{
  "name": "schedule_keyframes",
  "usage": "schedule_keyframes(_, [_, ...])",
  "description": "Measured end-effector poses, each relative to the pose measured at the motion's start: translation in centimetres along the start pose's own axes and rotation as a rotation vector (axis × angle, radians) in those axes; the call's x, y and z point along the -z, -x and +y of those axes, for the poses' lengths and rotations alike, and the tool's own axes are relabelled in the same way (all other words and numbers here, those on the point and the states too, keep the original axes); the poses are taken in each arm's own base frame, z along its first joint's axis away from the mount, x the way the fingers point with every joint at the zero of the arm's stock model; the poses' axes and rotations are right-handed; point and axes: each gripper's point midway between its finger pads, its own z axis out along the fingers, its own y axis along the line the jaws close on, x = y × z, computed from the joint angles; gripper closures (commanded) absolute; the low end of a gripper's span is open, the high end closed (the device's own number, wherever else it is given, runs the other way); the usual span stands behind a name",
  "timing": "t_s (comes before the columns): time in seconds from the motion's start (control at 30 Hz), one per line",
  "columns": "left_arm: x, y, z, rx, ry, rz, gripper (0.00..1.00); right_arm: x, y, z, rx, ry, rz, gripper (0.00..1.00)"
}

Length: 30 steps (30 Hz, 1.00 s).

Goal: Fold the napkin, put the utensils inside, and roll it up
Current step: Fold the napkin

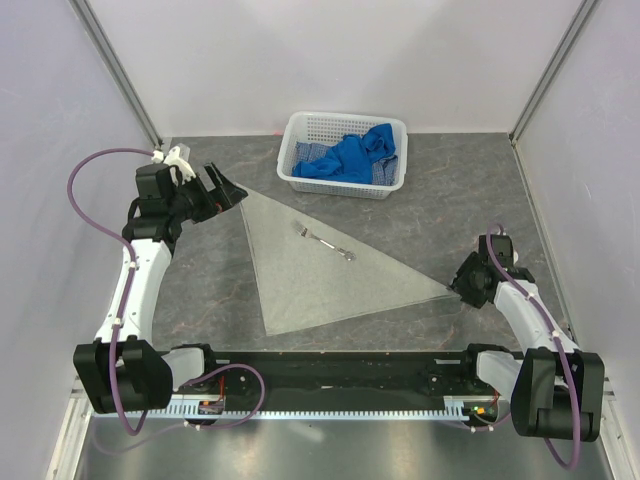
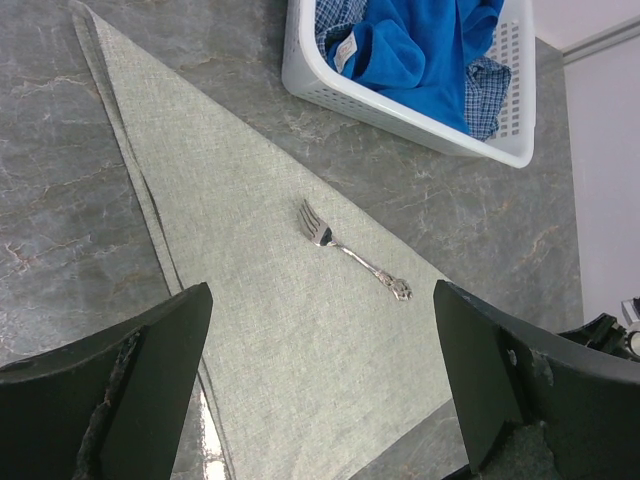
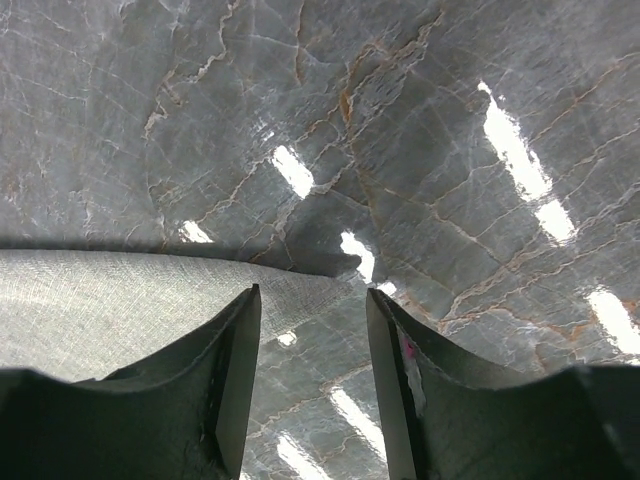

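The napkin [image 1: 310, 270] lies flat on the table, folded into a light grey-beige triangle. A silver fork [image 1: 325, 243] rests on it near the far edge, its tines toward the far left. My left gripper [image 1: 228, 190] hovers open by the napkin's far-left corner; its wrist view looks down on the napkin [image 2: 260, 260] and the fork [image 2: 355, 258] between the wide-apart fingers [image 2: 170, 340]. My right gripper [image 1: 458, 290] sits low at the napkin's right tip. In its wrist view the jaws stand apart with the pointed tip of the napkin [image 3: 320, 280] between them, touching neither finger.
A white plastic basket [image 1: 340, 185] holding bright blue cloths [image 1: 350, 155] stands at the back centre, just beyond the napkin's far edge. White walls close the left, right and back. Both arm bases sit along the near edge.
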Motion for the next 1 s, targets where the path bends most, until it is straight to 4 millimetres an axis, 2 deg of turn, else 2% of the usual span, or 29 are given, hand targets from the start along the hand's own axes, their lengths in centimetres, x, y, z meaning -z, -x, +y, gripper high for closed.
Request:
schedule_keyframes(0.77, [0.0,0.3,-0.4,-0.006,-0.021,-0.009,0.01,-1.0,-0.4,-0.8,-0.013,-0.036,0.004,0.68])
schedule_keyframes(1.0, [0.0,0.3,-0.5,-0.006,-0.024,-0.009,0.01,-1.3,0.0,-0.7,-0.014,-0.035,-0.007,0.83])
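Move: The folded napkin's right-hand corner lies practically between the right gripper's half-open fingertips, about 2 cm below them. From this hand the fork on the napkin is some 30 cm to the left and 12 cm farther out; the white basket's middle is about 29 cm left and 36 cm ahead. From the idle left hand, that corner lies roughly 50 cm to the right, 15 cm back and 22 cm below. Lower the right gripper a little over 1 cm onto the tip of the napkin's right-hand corner, keeping it otherwise in place and the fingers pointing steeply down. Close the fingers steadily all the while, from about half open to a quarter, so that their tips pinch the cloth from both sides. ##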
